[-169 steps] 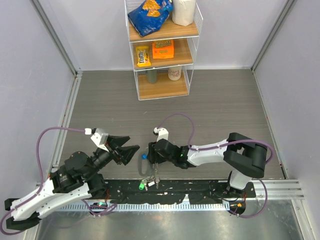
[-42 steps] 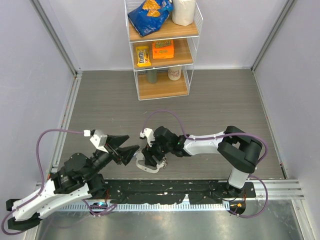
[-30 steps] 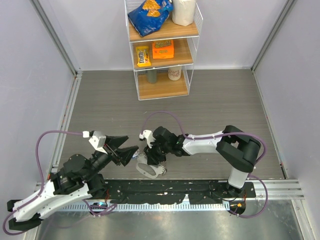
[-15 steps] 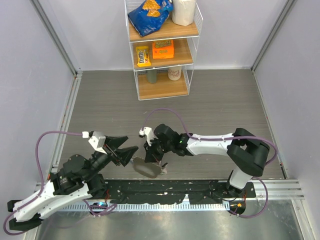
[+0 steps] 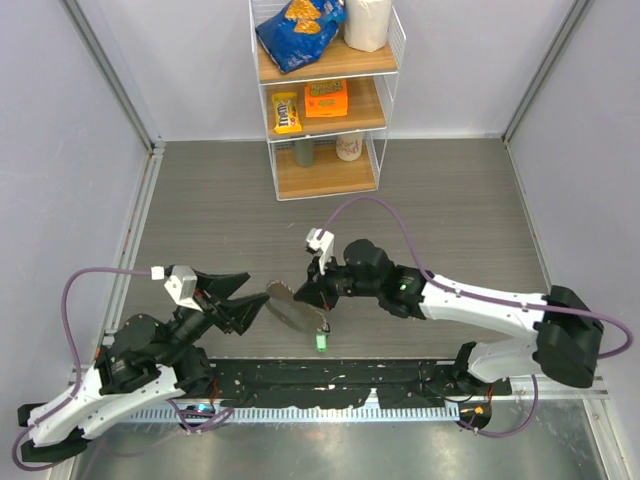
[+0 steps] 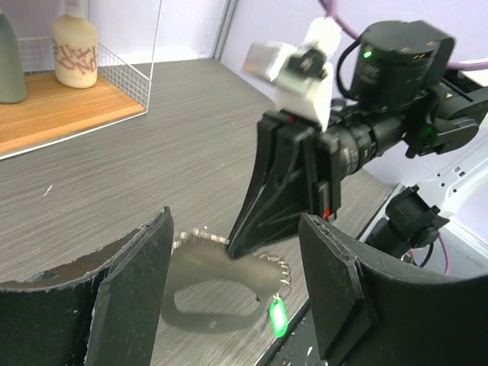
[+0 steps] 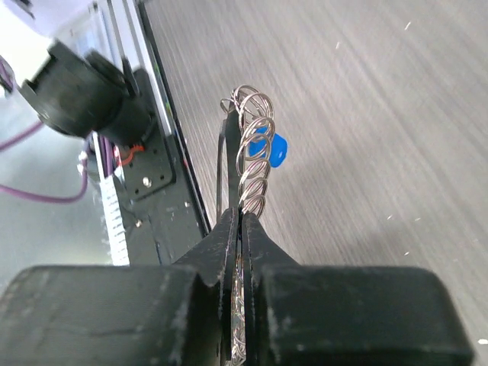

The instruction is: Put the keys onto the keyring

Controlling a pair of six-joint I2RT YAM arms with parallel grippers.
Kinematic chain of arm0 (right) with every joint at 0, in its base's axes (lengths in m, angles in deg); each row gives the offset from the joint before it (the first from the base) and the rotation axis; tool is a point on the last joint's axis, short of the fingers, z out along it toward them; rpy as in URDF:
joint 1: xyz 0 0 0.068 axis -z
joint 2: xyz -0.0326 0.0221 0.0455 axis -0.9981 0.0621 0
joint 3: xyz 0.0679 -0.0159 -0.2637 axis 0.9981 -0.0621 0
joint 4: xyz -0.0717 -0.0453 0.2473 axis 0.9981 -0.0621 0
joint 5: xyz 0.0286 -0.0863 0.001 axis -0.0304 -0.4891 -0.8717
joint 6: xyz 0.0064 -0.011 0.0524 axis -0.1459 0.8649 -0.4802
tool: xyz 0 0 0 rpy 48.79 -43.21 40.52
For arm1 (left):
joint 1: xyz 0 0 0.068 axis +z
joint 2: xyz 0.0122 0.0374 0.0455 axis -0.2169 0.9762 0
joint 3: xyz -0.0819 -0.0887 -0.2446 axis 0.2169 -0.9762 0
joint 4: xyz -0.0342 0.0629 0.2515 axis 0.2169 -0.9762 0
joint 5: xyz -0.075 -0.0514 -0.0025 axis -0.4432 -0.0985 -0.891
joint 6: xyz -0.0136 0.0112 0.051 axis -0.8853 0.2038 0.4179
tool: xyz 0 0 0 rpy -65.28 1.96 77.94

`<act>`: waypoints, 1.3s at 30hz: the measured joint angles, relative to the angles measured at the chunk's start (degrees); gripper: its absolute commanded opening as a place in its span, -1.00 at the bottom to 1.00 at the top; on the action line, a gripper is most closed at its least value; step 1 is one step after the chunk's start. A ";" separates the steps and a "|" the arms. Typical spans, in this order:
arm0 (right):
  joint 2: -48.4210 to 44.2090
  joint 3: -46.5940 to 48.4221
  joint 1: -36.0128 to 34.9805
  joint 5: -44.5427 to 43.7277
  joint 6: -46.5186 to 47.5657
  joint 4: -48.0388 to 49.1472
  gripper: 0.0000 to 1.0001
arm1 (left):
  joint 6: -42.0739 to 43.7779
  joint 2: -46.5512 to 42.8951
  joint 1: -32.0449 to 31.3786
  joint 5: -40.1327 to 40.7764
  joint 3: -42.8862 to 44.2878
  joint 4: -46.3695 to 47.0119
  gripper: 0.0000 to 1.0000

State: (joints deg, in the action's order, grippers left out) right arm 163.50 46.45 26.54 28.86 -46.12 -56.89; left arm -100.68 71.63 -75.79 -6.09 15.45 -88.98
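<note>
My right gripper (image 5: 303,296) is shut on the keyring (image 5: 288,308), a floppy chain of small silvery rings, and holds it above the floor. In the right wrist view the rings (image 7: 252,171) stick out past the closed fingertips (image 7: 229,229), with a blue key (image 7: 268,150) beside them. A green key (image 5: 321,343) hangs from the chain's lower end; it also shows in the left wrist view (image 6: 277,316). My left gripper (image 5: 256,287) is open and empty just left of the keyring (image 6: 200,233), which hangs between its fingers (image 6: 133,282). The whitish-dark key is out of view.
A wire shelf rack (image 5: 325,100) with snacks and bottles stands at the back centre. The black base rail (image 5: 330,380) runs along the near edge, just below the hanging green key. Walls close in left and right.
My right gripper has lifted the keyring off the floor near the rail and drawn it up and right. The green key now dangles. My left gripper has pulled back slightly left.
</note>
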 measured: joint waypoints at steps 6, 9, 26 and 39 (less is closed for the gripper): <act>-8.92 -0.02 0.00 -5.57 -1.70 0.74 -0.90 | -1.03 -0.83 0.00 -0.26 0.02 0.20 0.45; -12.26 0.09 0.00 -8.04 -2.49 0.72 -0.89 | -1.22 -0.83 0.00 -0.52 0.02 0.55 0.45; -21.05 7.50 0.00 -13.16 -8.02 0.02 -0.89 | -4.46 -0.90 0.00 -0.61 -1.42 10.97 0.99; -20.76 8.72 0.00 -6.71 -12.28 1.73 -0.89 | -5.77 4.81 0.00 -5.73 -3.48 24.11 0.97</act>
State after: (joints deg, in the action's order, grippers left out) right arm 142.74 55.17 26.54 22.15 -58.40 -55.16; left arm -106.45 76.43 -75.79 -11.81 11.97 -64.88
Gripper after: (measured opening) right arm 0.081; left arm 0.989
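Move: The keyring's flat metal plate, already pinched in the right fingertips, has its middle about 2 cm to the left, 3 cm back and 3 cm below the right hand; its green tag hangs some 4 cm right, 8 cm back and 7 cm down. The open left gripper lies about 11 cm left of the right hand, level front to back, and 11 cm higher. From the left hand the keyring is roughly 12 cm right, 3 cm back and 14 cm down. Still pinching the keyring plate, the right hand carries it up about 22 cm to the height of the left gripper, drifting a few centimetres right, its leftward-pointing fingers tipping up some 30 degrees. The left hand rises about 6 cm, edges right towards the keyring late on, tips its fingers up and spreads them from mostly open to fully open, without closing on anything. ##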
